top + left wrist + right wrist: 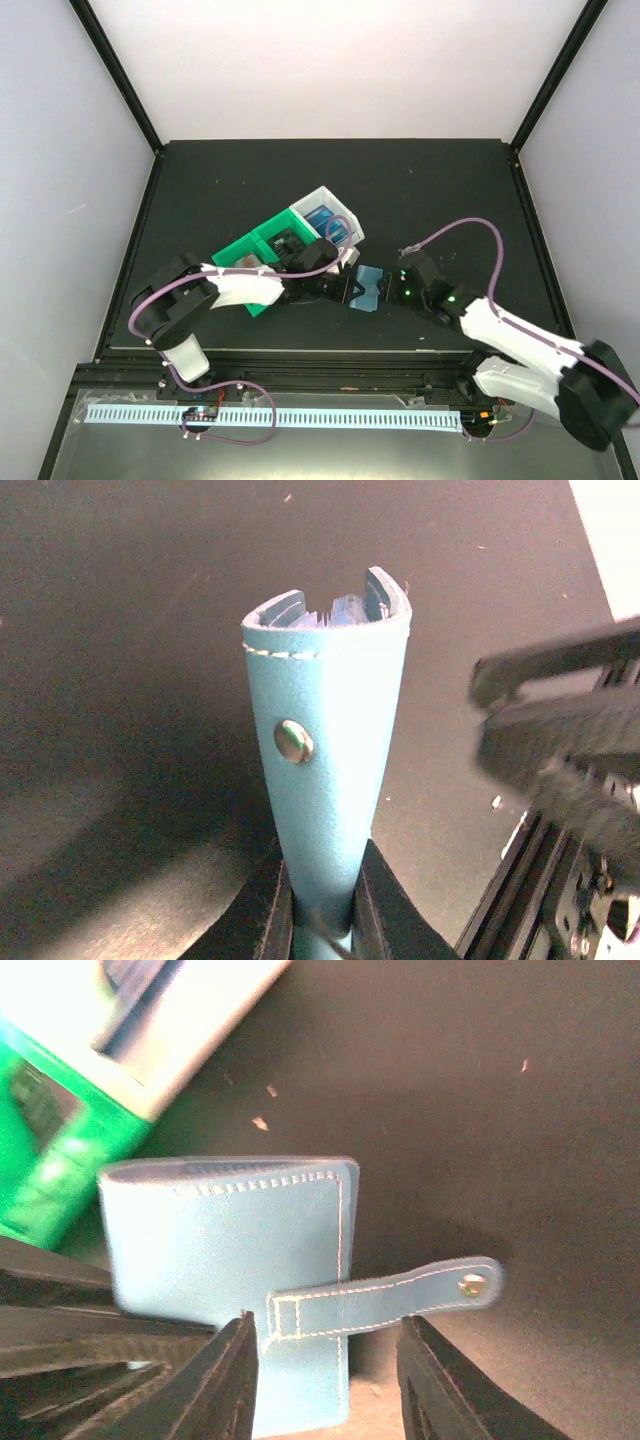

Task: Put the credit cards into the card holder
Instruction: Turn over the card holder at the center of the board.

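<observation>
The teal-blue card holder [370,286] lies between both arms, just in front of the bins. My left gripper [347,289] is shut on one end of it; in the left wrist view the card holder [325,730] rises from between the fingers [262,910] with its snap stud facing the camera. My right gripper [396,290] stands open around the other end. In the right wrist view its fingers [228,1380] flank the card holder [220,1240], whose strap [385,1295] hangs loose. Blue credit cards [323,217] lie in the white bin and a dark one [288,241] in the green bin.
A green bin [243,252] and a white bin [338,207] stand joined behind the left arm, close to the card holder. The black mat ends in a raised frame [150,200] on all sides but the back, where it meets a white wall. The right gripper [560,720] shows blurred at the left wrist view's right edge.
</observation>
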### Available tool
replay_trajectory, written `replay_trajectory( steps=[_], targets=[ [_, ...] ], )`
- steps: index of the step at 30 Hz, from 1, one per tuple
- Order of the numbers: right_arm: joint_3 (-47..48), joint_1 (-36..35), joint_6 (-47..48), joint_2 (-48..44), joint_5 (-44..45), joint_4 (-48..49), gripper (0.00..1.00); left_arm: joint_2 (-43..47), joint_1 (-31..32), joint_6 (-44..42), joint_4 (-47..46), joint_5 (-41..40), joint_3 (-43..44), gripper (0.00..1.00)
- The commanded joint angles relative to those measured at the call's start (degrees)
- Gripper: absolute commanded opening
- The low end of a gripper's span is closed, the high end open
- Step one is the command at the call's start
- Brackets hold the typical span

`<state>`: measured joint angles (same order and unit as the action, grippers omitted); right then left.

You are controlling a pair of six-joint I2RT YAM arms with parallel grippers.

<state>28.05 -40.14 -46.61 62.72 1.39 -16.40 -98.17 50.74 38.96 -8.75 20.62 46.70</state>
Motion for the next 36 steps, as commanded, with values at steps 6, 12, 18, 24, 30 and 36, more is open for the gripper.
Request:
replay_trajectory(
  steps=[6, 12, 18, 24, 30, 36],
  targets=[
    [7.2, 0.0, -4.8, -27.0, 6.0, -13.6, 0.63, 16.3, 0.9, -25.4, -2.7, -4.0, -0.5, 0.02],
    [19.1, 0.0, -9.4, -32.7, 3.5, -17.7, 0.8, 23.8, 3.0, -46.0, -9.4, -6.9, 1.3, 0.02],
    [26.4, 0.0, -17.3, -32.6, 0.0, -18.8, 0.85, 29.4, 3.4, -71.4, -24.7, -7.9, -1.9, 0.02],
    [26.7, 0.0, -24.2, -30.7, -8.1, -17.1, 0.85, 28.3, 3.4, -95.1, -29.5, -6.9, -0.4, 0.02],
    [26.2, 0.0, -27.4, -29.7, -12.0, -9.7, 0.85, 26.3, 3.5, -107.1, -31.6, -9.0, 1.2, 0.02],
    [25.5, 0.0, -30.2, -26.2, -12.8, -9.3, 0.8, 25.4, 4.6, -113.2, -32.7, -9.0, 0.8, 0.01]
  ],
)
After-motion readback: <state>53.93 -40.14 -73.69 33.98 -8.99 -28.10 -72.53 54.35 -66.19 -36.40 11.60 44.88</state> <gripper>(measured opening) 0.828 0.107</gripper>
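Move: The left fingers already pinch the card holder by its left edge, its middle about 3 cm to their right and 2 cm lower. The white tray with blue cards is roughly 17 cm ahead and 7 cm to the left of this hand; the green box section with black cards is some 11 cm ahead and 16 cm left, both about 5 cm below. From the free right hand the card holder's middle lies about 5 cm left, 1 cm ahead and 1 cm lower. Straight up about 28 cm goes the left hand, keeping its pinch on the card holder and rolling it some 120 degrees, far side up and back over. The empty right hand rises alongside while opening wide, swings out to the right and then back in towards the card holder, drawing back about 5 cm and raising its left side, to bring its spread fingers up to the holder's free side. ##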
